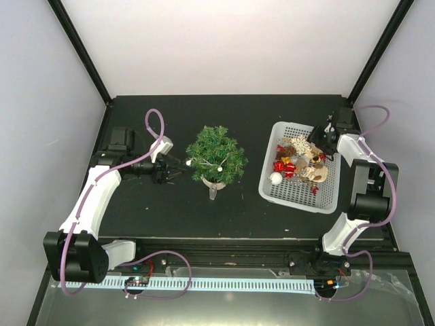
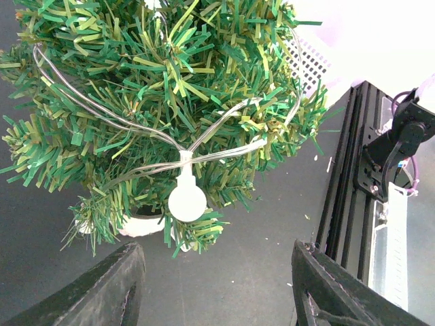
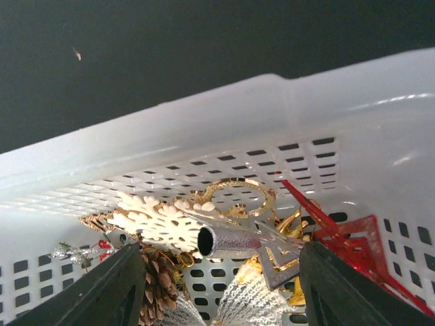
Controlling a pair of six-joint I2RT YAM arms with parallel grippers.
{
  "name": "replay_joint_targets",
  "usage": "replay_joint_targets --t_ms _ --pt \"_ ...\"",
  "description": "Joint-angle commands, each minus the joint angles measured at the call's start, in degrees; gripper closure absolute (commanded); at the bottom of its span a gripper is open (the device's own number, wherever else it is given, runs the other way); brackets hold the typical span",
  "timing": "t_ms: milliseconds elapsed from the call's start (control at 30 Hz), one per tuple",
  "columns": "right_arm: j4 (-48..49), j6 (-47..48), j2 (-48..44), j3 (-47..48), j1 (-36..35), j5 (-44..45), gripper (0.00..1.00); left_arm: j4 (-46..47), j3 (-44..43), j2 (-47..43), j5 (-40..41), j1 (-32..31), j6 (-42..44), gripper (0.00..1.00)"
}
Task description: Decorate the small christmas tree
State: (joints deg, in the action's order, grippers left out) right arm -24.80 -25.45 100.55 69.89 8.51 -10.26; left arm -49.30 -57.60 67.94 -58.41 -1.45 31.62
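The small christmas tree (image 1: 216, 155) stands mid-table in its white pot (image 1: 213, 183). A clear wire with a round white bulb (image 2: 186, 200) is draped over its branches (image 2: 163, 81). My left gripper (image 1: 178, 166) sits just left of the tree, near pot level. In the left wrist view it (image 2: 217, 288) is open, with bare table between the fingers. My right gripper (image 1: 321, 140) hangs over the far right corner of the white basket (image 1: 296, 201). It (image 3: 221, 292) is open above a silver tube-ended ornament (image 3: 231, 241), which lies between the fingers without touching them.
The basket wall (image 3: 204, 136) holds a white snowflake (image 3: 153, 221), a pine cone (image 3: 156, 288), a gold ring (image 3: 234, 193), a red star (image 3: 350, 234) and other ornaments. A black rail (image 2: 346, 170) runs along the near table edge.
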Motion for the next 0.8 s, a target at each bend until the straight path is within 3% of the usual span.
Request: replay_joint_targets --t_ms 0,333,767 --pt "2.9 0.5 -0.9 -1.9 0.3 -2.3 0.38 -0.9 -0.7 -0.5 -2.3 0.4 1.7 0.39" --pt "3.6 -0.6 -3.1 -6.1 0.3 -0.7 0.48 -1.2 -0.9 -0.8 -2.4 0.4 1.7 0.39" --pt "1.3 -1.4 -3.9 -5.3 0.3 2.9 0.7 -1.1 -1.0 -1.7 -2.2 0.4 1.4 0.37"
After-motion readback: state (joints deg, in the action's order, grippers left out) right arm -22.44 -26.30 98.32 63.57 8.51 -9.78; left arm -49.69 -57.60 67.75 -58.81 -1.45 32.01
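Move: The silver topper's tube lies just under my right hand, about 2 cm back and 3 cm below, level sideways. The white snowflake sits some 4 cm to my right hand's left, level ahead and 5 cm down; a pine cone is about 4 cm left and 5 cm back. The red star lies roughly 6 cm right and 1 cm back. From my left hand the tube is far off: some 54 cm right, 17 cm ahead and 17 cm lower. I sink my open right hand deeper into the basket, drawing it back about 2 cm and down 2.5 cm until the fingers straddle the silver topper's tube. There I stop and bring the fingers together to about half their gap, one on each side of the tube, easing up a touch as they close. ##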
